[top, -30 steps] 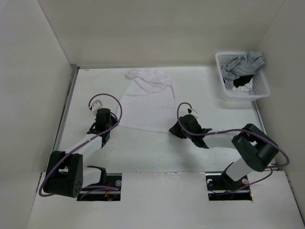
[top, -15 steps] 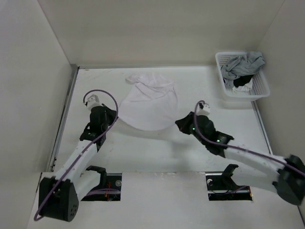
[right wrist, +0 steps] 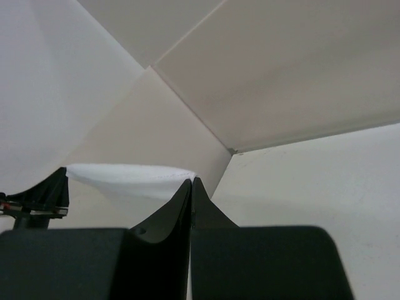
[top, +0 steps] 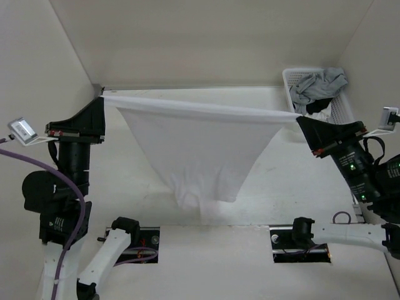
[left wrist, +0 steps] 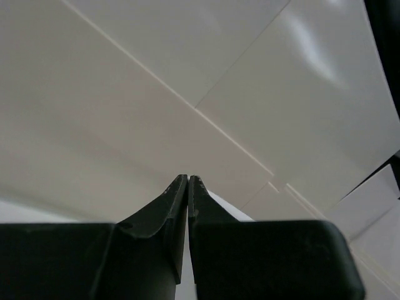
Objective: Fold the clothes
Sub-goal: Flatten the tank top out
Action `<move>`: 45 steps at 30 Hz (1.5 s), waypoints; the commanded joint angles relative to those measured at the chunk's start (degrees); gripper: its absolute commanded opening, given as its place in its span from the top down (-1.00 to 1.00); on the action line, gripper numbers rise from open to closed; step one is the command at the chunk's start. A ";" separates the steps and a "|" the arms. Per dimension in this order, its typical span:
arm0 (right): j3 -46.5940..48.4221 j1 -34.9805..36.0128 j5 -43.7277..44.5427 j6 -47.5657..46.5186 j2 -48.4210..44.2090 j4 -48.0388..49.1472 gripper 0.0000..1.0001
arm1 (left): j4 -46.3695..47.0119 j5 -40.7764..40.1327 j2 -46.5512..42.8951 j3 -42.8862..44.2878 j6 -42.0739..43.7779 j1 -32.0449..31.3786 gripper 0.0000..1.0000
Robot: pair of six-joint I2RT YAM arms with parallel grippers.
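Observation:
The clothes (top: 200, 150), a thin white garment, hang in the air, stretched taut by one edge between my two grippers. The cloth narrows downward and its bunched lower end (top: 187, 199) reaches near the table's front. My left gripper (top: 102, 95) is raised at the far left, shut on one corner. My right gripper (top: 299, 120) is raised at the right, shut on the other corner. In the right wrist view the white edge (right wrist: 131, 177) runs left from the shut tips (right wrist: 192, 180). In the left wrist view a sliver of white cloth (left wrist: 225, 209) shows behind the shut tips (left wrist: 188, 179).
A white basket (top: 341, 116) with a grey garment (top: 319, 84) and a small black garment (top: 319, 106) stands at the back right, just behind the right gripper. White walls enclose the table on the left, back and right.
Both arms have risen and swung apart, lifting the white garment off the table and pulling it taut. The right gripper shut on its corner.

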 commanded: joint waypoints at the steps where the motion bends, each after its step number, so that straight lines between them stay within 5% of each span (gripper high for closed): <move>1: 5.03 4.59 7.41 -10.76 2.95 -1.06 0.98 | -4.45 -1.52 1.82 2.84 0.38 0.00 0.96; 6: 3.98 -2.57 2.17 -14.29 7.87 2.99 0.97 | -3.84 -2.13 2.70 -2.68 -0.86 -0.61 0.96; 12: -0.59 -32.70 -28.65 -1.92 19.19 4.92 0.97 | 3.09 -7.31 9.79 -13.93 -0.42 -0.44 0.95; 16: 3.69 -46.88 -40.74 3.37 30.61 10.46 0.97 | 10.48 -7.76 23.93 -10.89 -0.77 0.88 0.96; 21: 22.30 -51.56 -44.52 3.29 41.52 5.30 0.97 | 11.19 -4.94 37.14 5.19 -0.33 1.76 0.97; 26: 37.35 -52.53 -44.70 2.15 45.05 -1.39 0.97 | 8.13 -3.63 39.96 17.85 1.60 2.20 0.97; 30: 40.19 -52.44 -43.92 1.44 43.39 -4.12 0.96 | 6.97 -3.97 39.44 21.39 4.15 2.38 0.97; 37: 19.41 -52.26 -39.44 1.44 30.76 -1.50 0.95 | 8.90 -4.24 34.09 11.14 5.74 0.71 0.96; 45: -24.18 -41.30 -33.37 6.53 5.27 3.79 0.94 | 11.20 -11.78 12.32 -25.49 3.72 -6.49 0.96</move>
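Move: My hands hold the tank top's two upper corners about 46 cm apart, its body hanging between them. The open table by the far edge lies about 36 cm ahead of my left hand, 25 cm to its right and 52 cm below; from my right hand it is some 39 cm ahead, 22 cm left and 50 cm below. The basket stands about 37 cm ahead of my right hand, 20 cm to its right and well below. Keeping both corners pinched, I fling the top out over the table: both hands sweep about 25 cm forward and down, fingers tipping down, the left sinking farther. Then I draw both back and up to around starting height, and lower them again, still easing back, with the top stretched between them, the left ending nearly 20 cm below its start. ##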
